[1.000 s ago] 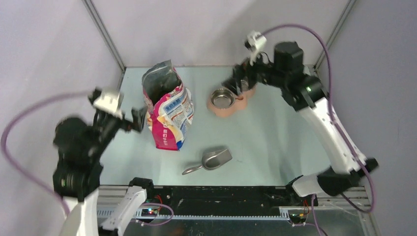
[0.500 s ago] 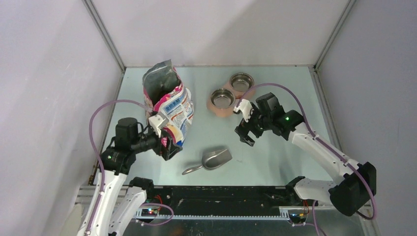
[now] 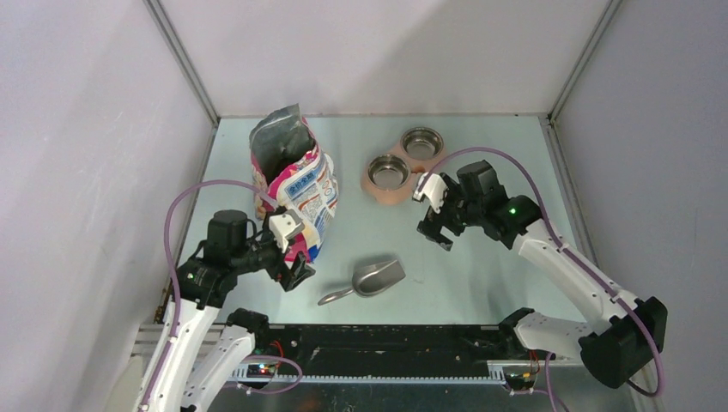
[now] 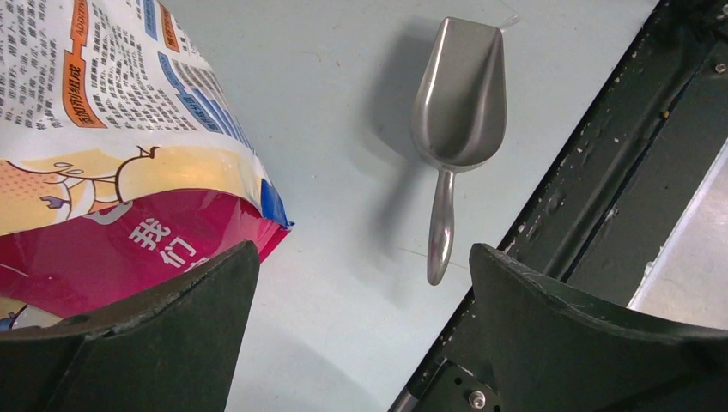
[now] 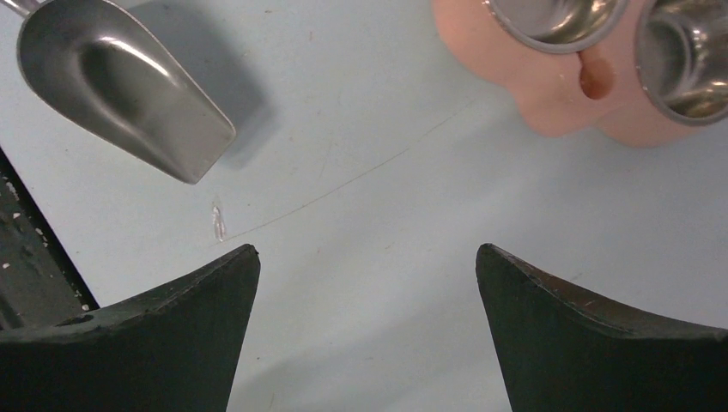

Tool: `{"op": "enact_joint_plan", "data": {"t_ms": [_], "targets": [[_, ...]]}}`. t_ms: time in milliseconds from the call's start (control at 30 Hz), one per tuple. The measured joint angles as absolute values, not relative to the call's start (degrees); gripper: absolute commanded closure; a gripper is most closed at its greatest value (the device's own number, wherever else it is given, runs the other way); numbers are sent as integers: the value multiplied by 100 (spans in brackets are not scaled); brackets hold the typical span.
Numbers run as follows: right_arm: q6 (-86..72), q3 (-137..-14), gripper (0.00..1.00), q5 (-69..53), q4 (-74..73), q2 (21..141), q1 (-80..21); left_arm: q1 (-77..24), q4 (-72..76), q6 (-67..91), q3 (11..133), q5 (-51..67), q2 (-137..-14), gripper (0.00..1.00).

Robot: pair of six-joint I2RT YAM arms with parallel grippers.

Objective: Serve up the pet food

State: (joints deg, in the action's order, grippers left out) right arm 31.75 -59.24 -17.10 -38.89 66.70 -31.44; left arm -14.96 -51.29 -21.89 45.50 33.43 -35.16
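No pet food shows; the open pink-white-blue printed bag (image 3: 292,193) stands upright at the back left, its inside dark. An empty grey metal scoop (image 3: 371,277) lies on the table, handle toward the near left. My left gripper (image 3: 299,264) hovers open by the bag's lower corner (image 4: 103,172), left of the scoop (image 4: 459,94). In its wrist view the left gripper (image 4: 362,251) holds nothing. My right gripper (image 3: 435,233), also open and empty (image 5: 367,250), hangs between the scoop (image 5: 120,81) and the pink two-bowl feeder (image 3: 382,190).
The feeder's pink base (image 5: 549,94) carries two empty steel bowls (image 5: 558,17) (image 5: 687,60). A black rail (image 3: 386,339) runs along the table's near edge, close in front of the scoop's handle. Grey walls enclose the table on three sides.
Both arms swung down from raised poses to low over the table. Since half a second ago each gripper has shifted only slightly. Bag, scoop and feeder have not moved.
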Motion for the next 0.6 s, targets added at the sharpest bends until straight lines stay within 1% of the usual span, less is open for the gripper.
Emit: {"op": "enact_joint_plan", "data": {"t_ms": [267,500,600], "targets": [[3173,-5942,0,-1400,-3970,6139,-3052,-1505,-5234,-2241,4587,3183,-3623,0],[3225,-5951,0,-211,-4237,5835,-2829,-1505,-5190,-2193,4587,3024,-3640,0],[3417,-5951,0,78,-4613,5680,-2663,-1505,-5190,-2215,4593,3028,-3688,0]]}}
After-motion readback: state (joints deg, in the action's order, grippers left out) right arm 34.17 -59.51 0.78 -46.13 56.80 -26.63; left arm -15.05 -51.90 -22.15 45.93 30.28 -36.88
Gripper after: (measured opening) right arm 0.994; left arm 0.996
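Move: The scoop lies about 17 cm to the left hand's right and 3 cm ahead, some 16 cm below it; the upright food bag's middle is about 18 cm straight ahead of that hand, a little lower. From the right hand the scoop is about 20 cm to the left, 6 cm back and 15 cm down, while the joined pet bowls sit roughly 28 cm ahead and 8 cm left, 14 cm below. The scoop is left alone as the empty right hand draws away from it and the bowls, first rising about 3 cm, then swinging faster some 9 cm to the right. Its wrist turns clockwise and the fingers lift a little, about 20 degrees in all, still wide open. The left hand practically holds its place, open, beside the bag's foot. ##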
